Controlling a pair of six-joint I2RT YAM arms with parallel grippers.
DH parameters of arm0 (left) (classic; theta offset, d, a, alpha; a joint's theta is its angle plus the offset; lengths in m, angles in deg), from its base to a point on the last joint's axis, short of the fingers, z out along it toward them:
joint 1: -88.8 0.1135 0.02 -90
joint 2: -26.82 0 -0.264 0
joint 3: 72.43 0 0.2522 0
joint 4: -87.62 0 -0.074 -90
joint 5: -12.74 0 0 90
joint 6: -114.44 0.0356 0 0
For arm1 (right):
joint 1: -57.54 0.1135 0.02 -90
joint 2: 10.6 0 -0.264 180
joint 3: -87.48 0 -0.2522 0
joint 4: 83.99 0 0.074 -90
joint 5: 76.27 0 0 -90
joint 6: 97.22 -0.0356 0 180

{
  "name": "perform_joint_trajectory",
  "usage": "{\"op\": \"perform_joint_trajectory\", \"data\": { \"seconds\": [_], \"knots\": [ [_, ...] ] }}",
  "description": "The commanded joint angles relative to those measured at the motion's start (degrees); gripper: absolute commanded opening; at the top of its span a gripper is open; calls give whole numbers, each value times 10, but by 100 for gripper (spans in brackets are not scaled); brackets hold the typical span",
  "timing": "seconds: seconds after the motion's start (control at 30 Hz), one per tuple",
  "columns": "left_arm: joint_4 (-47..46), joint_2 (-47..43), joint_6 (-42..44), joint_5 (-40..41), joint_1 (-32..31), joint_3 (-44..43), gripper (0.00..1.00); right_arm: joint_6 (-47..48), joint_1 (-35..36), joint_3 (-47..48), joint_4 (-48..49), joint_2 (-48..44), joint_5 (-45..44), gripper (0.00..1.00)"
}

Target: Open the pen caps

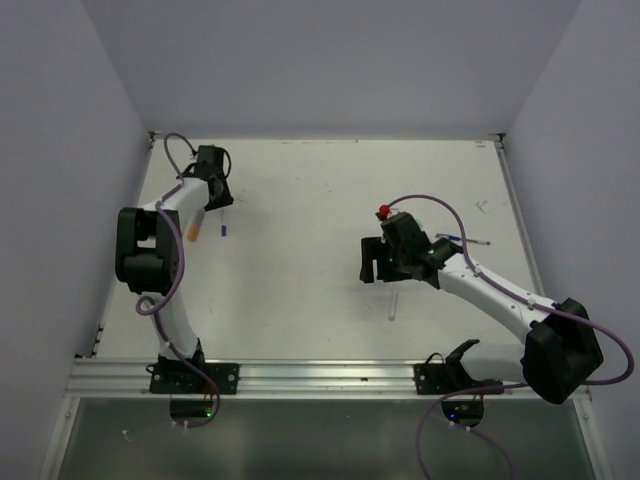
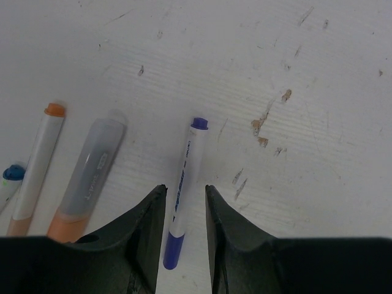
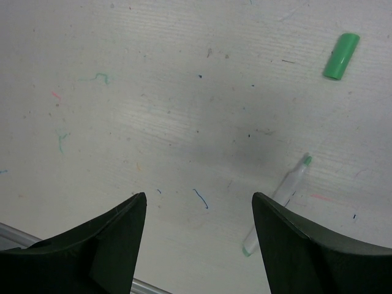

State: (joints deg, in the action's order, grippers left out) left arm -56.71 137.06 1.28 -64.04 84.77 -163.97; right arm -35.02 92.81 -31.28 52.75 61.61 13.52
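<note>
A white pen with a dark blue cap [image 2: 172, 251] lies on the table between the fingers of my left gripper [image 2: 185, 188]. The jaws straddle its capped end, open, with a sliver of table showing on the right side. To its left lie an orange marker under a grey cap [image 2: 98, 156], a white pen with orange ends [image 2: 38, 166] and a light blue tip [image 2: 11, 174]. My right gripper [image 3: 199, 199] hangs open over bare table. A loose green cap [image 3: 340, 56] and a clear barrel with a green tip [image 3: 283, 193] lie to its right.
From above, the left gripper [image 1: 216, 196] works near the back left corner, close to the side wall. The right gripper [image 1: 372, 262] is mid-table. A thin pen lies behind the right arm. A metal rail [image 1: 320, 375] runs along the front.
</note>
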Motion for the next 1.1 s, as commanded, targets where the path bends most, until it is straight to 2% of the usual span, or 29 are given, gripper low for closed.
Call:
{"op": "perform_joint_trajectory", "data": {
  "seconds": [0.0, 0.3, 0.5, 0.6, 0.7, 0.77, 0.93, 1.07],
  "knots": [
    [-13, 17, 15, -1, 6, -21, 35, 7, 2, 2, 9, -12, 13, 74],
    [-27, 47, 14, -22, 6, -19, 34, 9, 3, 9, -6, -22, 10, 73],
    [-34, 55, 15, -26, 10, -12, 25, 4, 3, 9, -18, -42, 5, 73],
    [-40, 56, 10, -42, 13, 2, 19, 1, 3, 10, -26, -47, 4, 73],
    [-45, 57, 7, -70, 15, 11, 0, -4, 3, 14, -32, -55, -6, 73],
    [-50, 46, 3, -83, 15, 20, 0, -4, 3, 16, -37, -58, -10, 73],
    [-93, -30, -27, -178, 15, 76, 0, -8, 2, 33, -45, -53, -12, 73],
    [-141, -98, -48, -320, 4, 128, 0, -2, 3, 61, -42, -35, -3, 73]
  ]
}}
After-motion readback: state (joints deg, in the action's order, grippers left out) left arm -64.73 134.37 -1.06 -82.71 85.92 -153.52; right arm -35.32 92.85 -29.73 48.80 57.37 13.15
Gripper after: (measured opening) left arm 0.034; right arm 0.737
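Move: The blue-capped pen lies beneath the left hand's half-closed fingers, roughly 4 cm down, its middle about 1 cm back and level sideways, with its cap end pointing back towards the robot. The orange highlighter's middle is about 8 cm left and 2 cm back of this hand, and the orange marker's some 13 cm left and 3 cm back. From the right hand the blue-capped pen is about 48 cm left, 22 cm ahead and 8 cm lower. The left hand sinks nearly straight down about 4 cm onto the blue-capped pen and shuts its fingers on the white barrel, ahead of the cap, then carries the pen off to the right and back, some 5 cm in all, rising about 1 cm and rolling its left side down by around 15 degrees. Meanwhile the empty right hand stays open above the table and rises about 2 cm. ##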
